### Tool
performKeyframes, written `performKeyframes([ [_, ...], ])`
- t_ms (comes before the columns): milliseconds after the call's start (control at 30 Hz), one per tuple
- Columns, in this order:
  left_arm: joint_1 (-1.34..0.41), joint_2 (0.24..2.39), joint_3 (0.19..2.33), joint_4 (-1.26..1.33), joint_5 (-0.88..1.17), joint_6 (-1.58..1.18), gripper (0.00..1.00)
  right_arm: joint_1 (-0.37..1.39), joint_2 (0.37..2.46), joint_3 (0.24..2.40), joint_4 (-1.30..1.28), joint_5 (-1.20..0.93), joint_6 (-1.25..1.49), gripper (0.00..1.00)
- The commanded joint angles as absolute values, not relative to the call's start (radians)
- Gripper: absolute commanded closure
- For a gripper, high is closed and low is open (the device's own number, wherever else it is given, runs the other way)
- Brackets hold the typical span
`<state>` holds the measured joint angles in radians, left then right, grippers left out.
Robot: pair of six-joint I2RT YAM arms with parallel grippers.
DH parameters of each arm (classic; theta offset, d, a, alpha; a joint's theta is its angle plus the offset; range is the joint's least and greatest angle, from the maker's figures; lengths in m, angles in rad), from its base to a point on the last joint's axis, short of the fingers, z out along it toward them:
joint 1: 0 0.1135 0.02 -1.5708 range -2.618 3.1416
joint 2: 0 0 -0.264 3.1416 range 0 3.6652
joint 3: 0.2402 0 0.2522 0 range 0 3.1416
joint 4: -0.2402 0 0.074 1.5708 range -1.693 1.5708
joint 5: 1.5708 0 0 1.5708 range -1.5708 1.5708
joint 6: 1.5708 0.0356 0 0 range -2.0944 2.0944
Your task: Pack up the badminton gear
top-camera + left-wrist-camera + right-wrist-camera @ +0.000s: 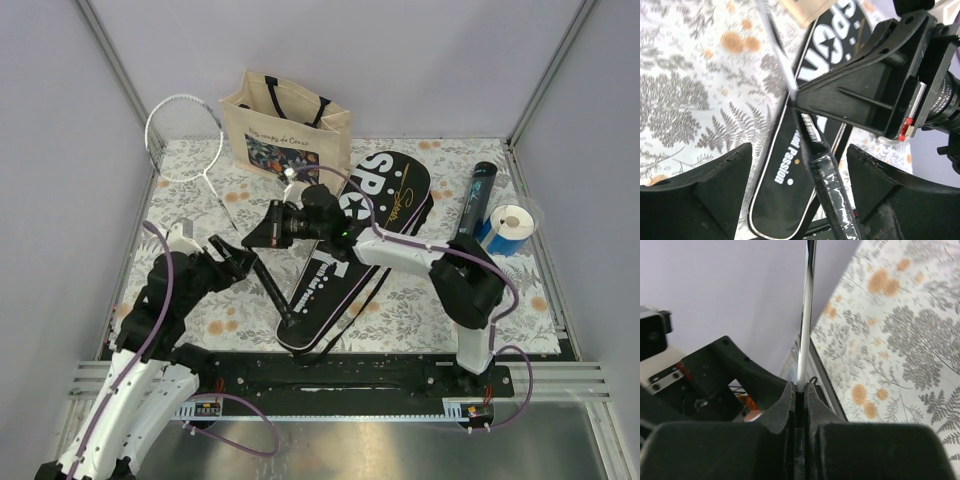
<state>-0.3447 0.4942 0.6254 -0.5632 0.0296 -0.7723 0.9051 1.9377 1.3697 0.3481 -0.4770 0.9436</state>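
Observation:
One racket is held up slantwise in the air at the left. Its white-strung head (183, 137) leans near the back left wall, and its black handle (278, 298) points toward the front. My right gripper (252, 238) is shut on the thin silver shaft (807, 305), right where it meets the handle. My left gripper (233, 258) is open, its fingers (735, 165) on either side of the shiny wrapped handle (832, 190) without touching it. Under the handle the black racket cover (375, 225) with white lettering lies flat. A long black tube (478, 198) lies at the right.
A beige tote bag (285, 125) with a dark floral print stands at the back, behind the cover. A short blue-and-white roll (510, 228) sits next to the tube at the right edge. A floral cloth (420, 300) covers the table, and walls close in on three sides.

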Motion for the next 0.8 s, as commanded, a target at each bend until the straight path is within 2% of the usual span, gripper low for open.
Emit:
performKeyframes([
  [0, -0.344, 0.433, 0.744, -0.574, 0.032, -0.709, 0.2, 0.867, 1.77, 1.324, 0.489, -0.519, 0.943, 1.0],
  [200, -0.342, 0.428, 0.851, -0.583, 0.075, -0.646, 0.2, 0.807, 1.586, 1.229, 0.495, -0.485, 0.95, 1.0],
  [500, -0.342, 0.474, 0.838, -0.557, 0.15, -0.572, 0.22, 0.634, 1.237, 0.948, 0.468, -0.348, 0.96, 1.0],
  [700, -0.359, 0.61, 0.827, -0.514, 0.216, -0.552, 0.26, 0.537, 1.013, 0.776, 0.341, -0.276, 0.934, 1.0],
  [767, -0.406, 0.647, 0.812, -0.483, 0.174, -0.554, 0.27, 0.508, 0.951, 0.724, 0.299, -0.268, 0.928, 1.0],
])
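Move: Pinched in the right hand, the racket is to go over the racket bag, whose middle lies about 26 cm to that hand's right, 9 cm ahead and some 18 cm below. The tote stands roughly 38 cm ahead and 10 cm to the right, its middle about 8 cm lower; the shuttle tube lies about 36 cm right of the bag's middle and 11 cm farther out. From the open left hand, the bag is some 24 cm right, 14 cm ahead and 18 cm below. Carrying the racket, still pinched where its shaft meets the grip, the right hand sweeps about 24 cm to the right and rises some 12 cm, ending over the racket bag, while it turns some 30 degrees clockwise and tips up a little. The left hand, already open and staying so, lifts about 10 cm, tilting up, then begins to sink and drift right. ##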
